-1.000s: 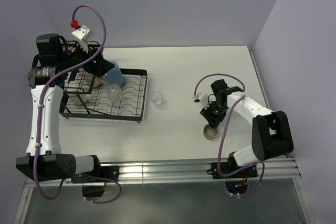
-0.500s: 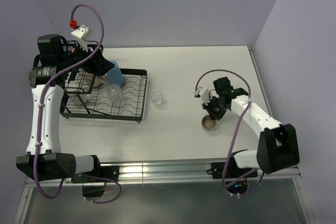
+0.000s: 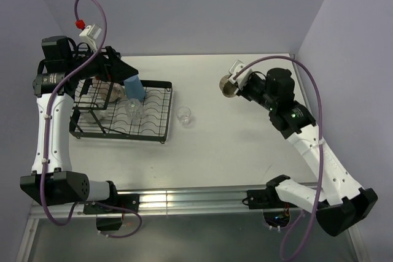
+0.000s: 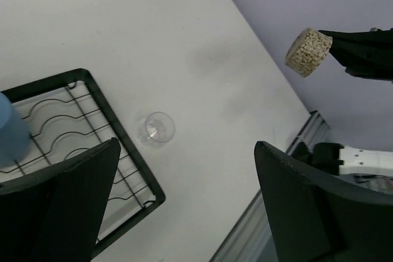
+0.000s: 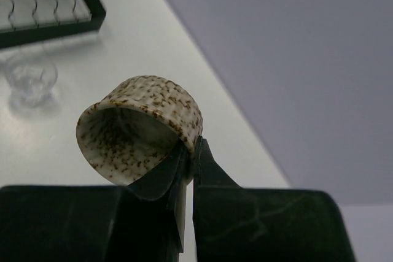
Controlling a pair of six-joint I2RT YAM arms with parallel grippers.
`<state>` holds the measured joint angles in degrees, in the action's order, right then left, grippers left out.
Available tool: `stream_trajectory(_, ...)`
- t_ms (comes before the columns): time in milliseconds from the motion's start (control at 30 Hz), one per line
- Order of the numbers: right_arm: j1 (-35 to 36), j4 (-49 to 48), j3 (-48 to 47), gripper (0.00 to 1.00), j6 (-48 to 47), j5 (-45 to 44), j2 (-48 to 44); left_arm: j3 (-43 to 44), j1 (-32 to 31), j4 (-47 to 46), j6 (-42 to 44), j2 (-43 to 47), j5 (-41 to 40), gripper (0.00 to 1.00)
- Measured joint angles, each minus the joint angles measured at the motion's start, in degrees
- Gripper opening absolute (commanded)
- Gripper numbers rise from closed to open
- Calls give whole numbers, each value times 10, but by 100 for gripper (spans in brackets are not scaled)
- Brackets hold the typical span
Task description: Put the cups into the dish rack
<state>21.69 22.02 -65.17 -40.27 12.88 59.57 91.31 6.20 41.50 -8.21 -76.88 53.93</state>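
My right gripper (image 3: 235,83) is shut on the rim of a low speckled brownish cup (image 3: 228,86), held tilted in the air above the table's far right; up close the cup (image 5: 141,124) has one finger inside it and one outside. The black wire dish rack (image 3: 161,128) sits at the left. In it stand a blue tumbler (image 3: 134,88) and a clear glass (image 3: 133,107). Another clear glass (image 3: 183,115) stands on the table just right of the rack. My left gripper (image 3: 120,69) hangs open and empty above the rack; its jaws (image 4: 187,145) frame that loose glass (image 4: 156,128).
The rack's taller basket section (image 3: 86,99) lies under my left arm, and a brownish cup (image 3: 113,93) shows partly inside it. The table's metal front rail (image 3: 202,197) runs along the near edge. Walls close off the back and right.
My right gripper shut on the speckled cup, lifted it off the table and swung it up toward the back. My left gripper opened wider and tilted, staying almost in place above the rack.
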Motion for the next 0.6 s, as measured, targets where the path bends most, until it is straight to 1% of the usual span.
stream_trajectory(67,31,-74,21,0,-17,-4,-21,-1,0,-9,-34,0,18,99)
stream_trajectory(233,113,-286,116,0,-85,0,-70,-15,0,-50,-122,4,62,99)
stream_trajectory(300,151,-376,152,0,-119,10,-74,-43,0,-86,-170,11,89,99)
stream_trajectory(367,182,-447,176,0,-151,21,-69,-82,-2,-131,-222,21,113,99)
stream_trajectory(500,242,-557,200,0,-209,43,-48,-153,-27,-224,-332,41,143,99)
stream_trajectory(600,280,-614,207,0,-247,64,-27,-178,-68,-268,-380,51,153,99)
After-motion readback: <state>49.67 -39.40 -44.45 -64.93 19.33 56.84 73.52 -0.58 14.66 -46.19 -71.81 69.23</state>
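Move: The speckled cup is already pinched in my right hand by its rim, its middle some 3 cm left of that hand point and 2 cm ahead. My open left gripper, where it is going, is about 34 cm left of the right hand, 1 cm ahead and 5 cm higher. From my left hand the speckled cup is roughly 31 cm right, 1 cm ahead and 5 cm lower; the small glass is 16 cm right, 4 cm ahead and 34 cm below, the blue cup 3 cm left, 11 cm ahead and 32 cm below. I swing the speckled cup left with my right hand, about 15 cm, rising and drawing back some 11 cm each and tipping the fingers steeply up as they swing round leftward, keeping my pinch on the rim. My left hand comes to meet the cup, moving right and back with its fingers staying wide open and its wrist turning about 30 degrees. ##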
